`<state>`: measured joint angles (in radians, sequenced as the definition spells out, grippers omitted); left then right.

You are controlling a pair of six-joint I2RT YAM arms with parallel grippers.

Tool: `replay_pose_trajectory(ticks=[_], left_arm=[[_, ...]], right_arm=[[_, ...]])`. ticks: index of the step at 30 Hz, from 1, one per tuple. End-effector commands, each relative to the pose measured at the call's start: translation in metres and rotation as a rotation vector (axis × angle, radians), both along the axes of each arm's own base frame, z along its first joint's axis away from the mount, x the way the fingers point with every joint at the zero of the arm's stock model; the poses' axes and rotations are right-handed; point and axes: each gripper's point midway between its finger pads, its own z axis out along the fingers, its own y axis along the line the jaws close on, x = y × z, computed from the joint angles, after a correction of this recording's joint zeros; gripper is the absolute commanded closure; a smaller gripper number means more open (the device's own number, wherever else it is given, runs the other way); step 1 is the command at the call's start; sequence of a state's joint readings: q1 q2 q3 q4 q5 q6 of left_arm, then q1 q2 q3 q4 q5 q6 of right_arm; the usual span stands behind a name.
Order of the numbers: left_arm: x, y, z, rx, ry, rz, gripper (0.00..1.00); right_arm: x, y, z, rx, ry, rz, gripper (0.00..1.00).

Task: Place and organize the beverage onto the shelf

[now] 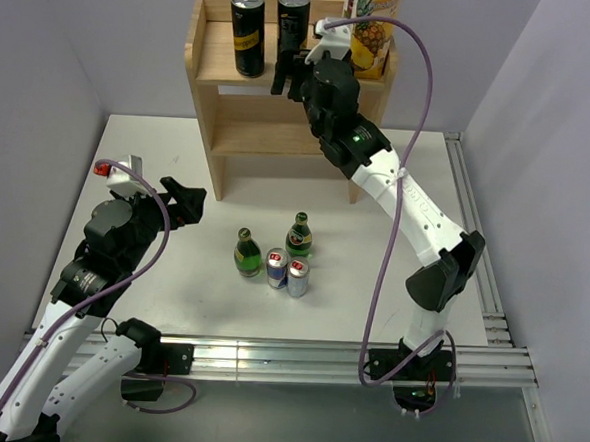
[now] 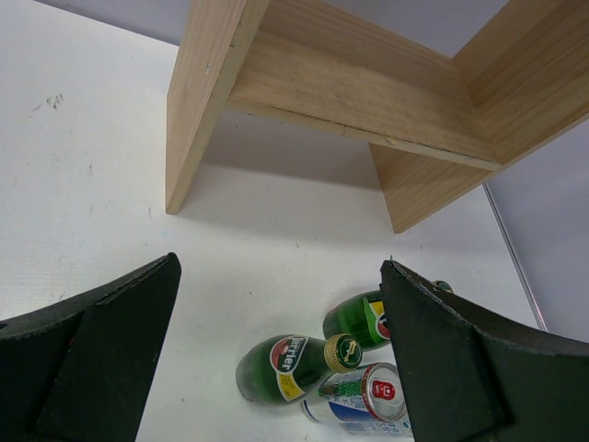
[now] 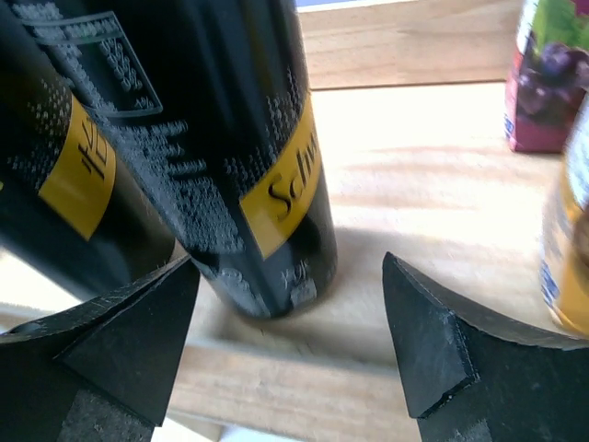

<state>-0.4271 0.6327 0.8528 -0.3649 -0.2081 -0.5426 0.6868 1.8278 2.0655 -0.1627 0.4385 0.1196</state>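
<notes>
Two tall black cans with yellow marks (image 1: 248,33) (image 1: 292,18) stand on the top tier of the light wood shelf (image 1: 212,66). My right gripper (image 1: 292,69) is open just in front of the right-hand one; in the right wrist view that can (image 3: 248,166) stands beyond my open gripper (image 3: 290,265), untouched, with the other can (image 3: 55,184) at left. Two green bottles (image 1: 247,253) (image 1: 299,236) and two blue-and-silver cans (image 1: 277,268) (image 1: 299,277) stand grouped on the table. My left gripper (image 1: 191,205) is open and empty left of them; its wrist view shows a bottle (image 2: 285,368) below my open gripper (image 2: 278,267).
A tall pineapple juice carton (image 1: 372,25) stands on the shelf's top tier at the right, close to my right wrist; a purple carton (image 3: 548,83) shows behind it. The shelf's lower tier (image 1: 270,134) is bare. A metal rail (image 1: 297,356) runs along the table's near edge.
</notes>
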Motion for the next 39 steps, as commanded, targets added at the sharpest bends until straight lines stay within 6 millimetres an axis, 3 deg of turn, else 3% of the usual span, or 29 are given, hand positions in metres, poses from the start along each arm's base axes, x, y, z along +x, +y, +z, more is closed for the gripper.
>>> replay_pose_trajectory(ticks=[1,3,5,6,7,10,15,18,20,21,23,24,25,26,27,28,29,30,31,33,35,39], left_arm=[[0.001,0.004,0.007,0.002,-0.026,0.017,0.03],[0.002,0.004,0.007,0.002,-0.025,0.018,0.03],[0.002,0.003,0.007,0.004,-0.025,0.016,0.03],[0.003,0.003,0.007,0.004,-0.023,0.016,0.03],[0.003,0.003,0.007,0.003,-0.021,0.017,0.03],[0.004,0.003,0.007,0.001,-0.024,0.015,0.03],[0.004,0.005,0.005,0.003,-0.019,0.026,0.03],[0.004,0.006,0.004,0.003,-0.017,0.031,0.03],[0.006,0.003,0.002,0.004,-0.009,0.023,0.03],[0.008,0.002,-0.001,0.005,0.000,0.017,0.03],[0.009,-0.009,-0.005,0.002,0.016,-0.032,0.01],[0.011,-0.015,-0.011,0.001,0.037,-0.055,0.01],[0.012,-0.021,-0.013,-0.002,0.045,-0.084,0.01],[0.012,-0.028,-0.018,-0.006,0.062,-0.112,0.01],[0.013,-0.037,-0.024,-0.015,0.087,-0.131,0.01],[0.012,-0.042,-0.034,-0.016,0.106,-0.144,0.01],[0.012,-0.044,-0.040,-0.018,0.117,-0.137,0.01],[0.008,-0.056,-0.041,-0.042,0.111,-0.164,0.01],[0.005,-0.061,-0.055,-0.039,0.134,-0.168,0.01],[-0.001,-0.071,-0.062,-0.060,0.129,-0.170,0.01],[-0.014,-0.085,-0.083,-0.051,0.145,-0.202,0.01],[-0.028,-0.090,-0.101,-0.059,0.122,-0.150,0.01]], right_arm=[[-0.012,-0.011,-0.026,-0.007,0.090,-0.020,0.13],[-0.019,-0.011,-0.038,-0.015,0.114,-0.011,0.13],[-0.031,-0.017,-0.032,0.003,0.109,-0.014,0.13],[-0.036,-0.017,-0.043,-0.009,0.125,-0.006,0.13],[-0.045,-0.019,-0.035,0.006,0.109,0.007,0.13],[-0.058,-0.020,-0.041,0.003,0.110,0.027,0.13],[-0.064,-0.027,-0.054,-0.010,0.138,0.013,0.13],[-0.076,-0.033,-0.053,0.020,0.142,0.027,0.14],[-0.091,-0.039,-0.059,0.041,0.155,0.043,0.14],[-0.097,-0.041,-0.073,0.028,0.176,0.048,0.14],[-0.114,-0.053,-0.070,0.049,0.170,0.040,0.14],[-0.122,-0.056,-0.090,0.025,0.209,0.038,0.14],[-0.136,-0.063,-0.083,0.052,0.198,0.050,0.14],[-0.144,-0.065,-0.088,0.071,0.211,0.052,0.14],[-0.153,-0.068,-0.109,0.052,0.245,0.053,0.14],[-0.168,-0.073,-0.103,0.089,0.231,0.070,0.14],[-0.175,-0.077,-0.107,0.092,0.234,0.065,0.14],[-0.182,-0.082,-0.123,0.070,0.264,0.055,0.14],[-0.194,-0.087,-0.119,0.094,0.254,0.066,0.14],[-0.204,-0.097,-0.134,0.072,0.281,0.048,0.14],[-0.214,-0.108,-0.134,0.088,0.281,0.046,0.14],[-0.224,-0.122,-0.148,0.081,0.299,0.029,0.14]])
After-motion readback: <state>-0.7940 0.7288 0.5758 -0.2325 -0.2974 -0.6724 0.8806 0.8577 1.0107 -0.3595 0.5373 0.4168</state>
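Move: The nearer green bottle stands about 11 cm to the left hand's right, level with it fore and aft, and some 24 cm below. Right of that bottle are the blue can (7 cm, 3 cm nearer the base), the other green bottle (11 cm, 5 cm farther out) and the silver can (12 cm, 4 cm nearer). From the right hand the nearer bottle is 21 cm back, 10 cm left, 39 cm below; the just-placed black can is 4 cm ahead, 2 cm left. The right hand, already open, backs away from the black can on the top shelf, about 22 cm back, 14 cm down and 11 cm right, its fingers tipping down some 15 degrees. Late on, the wide-open left hand swings down and to its right, some 12 and 9 cm, towards the nearer green bottle, tipping down and turning clockwise, without reaching it yet. ##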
